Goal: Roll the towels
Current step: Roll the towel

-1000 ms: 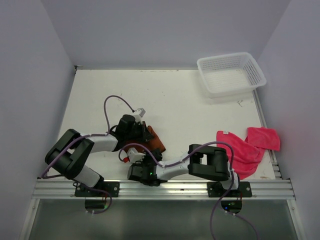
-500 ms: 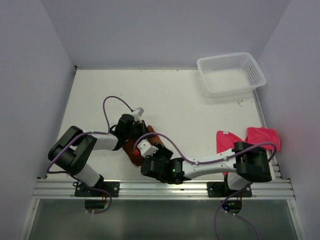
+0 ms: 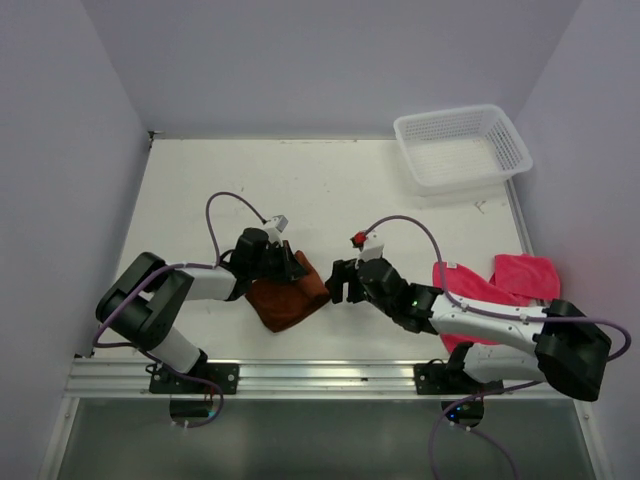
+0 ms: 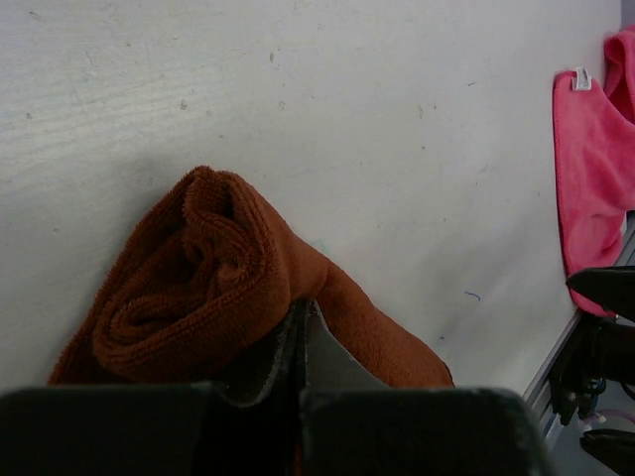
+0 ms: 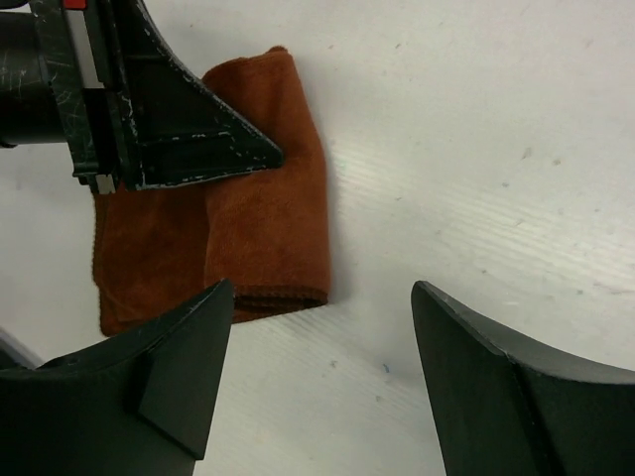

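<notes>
The rust-brown towel (image 3: 288,300) lies partly rolled near the table's front left of centre; its coiled end (image 4: 193,283) shows in the left wrist view. My left gripper (image 3: 297,268) is shut, its joined tips (image 4: 301,309) resting on top of this towel with no cloth visibly between them. My right gripper (image 3: 338,283) stands open just right of the towel, its fingertips (image 5: 220,297) beside the towel's hemmed end (image 5: 268,228) and holding nothing. The pink towel (image 3: 505,285) lies crumpled at the front right, partly under the right arm.
A white mesh basket (image 3: 462,150) stands at the back right corner. White walls close in the table on three sides. The metal rail (image 3: 330,378) with both arm bases runs along the near edge. Purple cables loop above both arms.
My right arm swung from the near edge, across the brown towel, to its right side, and its jaws opened. The brown towel stayed in place and now shows more. My left gripper stayed shut on it.
</notes>
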Action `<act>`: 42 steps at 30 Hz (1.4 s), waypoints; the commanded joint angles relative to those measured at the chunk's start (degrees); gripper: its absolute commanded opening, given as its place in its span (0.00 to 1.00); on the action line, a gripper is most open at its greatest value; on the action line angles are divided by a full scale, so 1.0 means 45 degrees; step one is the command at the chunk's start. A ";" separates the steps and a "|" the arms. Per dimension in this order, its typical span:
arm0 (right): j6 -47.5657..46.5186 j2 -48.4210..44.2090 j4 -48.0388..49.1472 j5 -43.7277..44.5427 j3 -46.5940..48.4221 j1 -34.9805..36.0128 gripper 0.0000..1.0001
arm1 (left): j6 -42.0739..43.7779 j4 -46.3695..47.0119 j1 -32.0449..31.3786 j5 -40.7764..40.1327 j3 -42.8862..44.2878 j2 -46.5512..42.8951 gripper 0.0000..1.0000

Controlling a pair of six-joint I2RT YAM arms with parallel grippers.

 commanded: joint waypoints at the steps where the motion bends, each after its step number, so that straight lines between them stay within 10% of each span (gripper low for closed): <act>1: 0.2452 0.0378 0.2600 -0.3825 -0.0486 -0.0978 0.76 | 0.0382 -0.1389 0.0163 -0.1092 -0.0271 0.0148 0.00; 25: 0.2634 0.4891 0.5241 -0.5820 -0.0350 -0.1958 0.66 | 0.0303 -0.1232 0.0163 -0.1034 -0.0896 -0.0477 0.00; 36: 0.1268 0.4541 0.4384 -0.5178 -0.0135 -0.1782 0.07 | 0.0420 -0.1641 0.0163 -0.0974 -0.0683 -0.0944 0.00; 42: -0.0548 0.3915 0.2628 -0.2913 0.0312 -0.0827 0.00 | 0.0791 -0.2949 0.0222 -0.1366 0.0527 -0.2369 0.00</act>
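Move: The right gripper hangs open over the table; the brown towel's right end, its nearest corner, is about 5 cm to its left, level fore and aft, and some 8 cm below. Closer to the towel's middle, the left gripper's shut tips are about 6 cm ahead and 10 cm left of the right hand. The roll's far end lies some 11 cm ahead and 10 cm left of the right hand. From the left hand, the towel's right end is about 6 cm right and 5 cm back. Lower the open right gripper about 7 cm while bringing it 5 cm left onto the brown towel's right end, tipping the fingers some 20 degrees further down, then shut them and pinch that end. Keep the left gripper shut on the roll; ease it slightly left, and draw it up a centimetre or so as the right takes hold. ##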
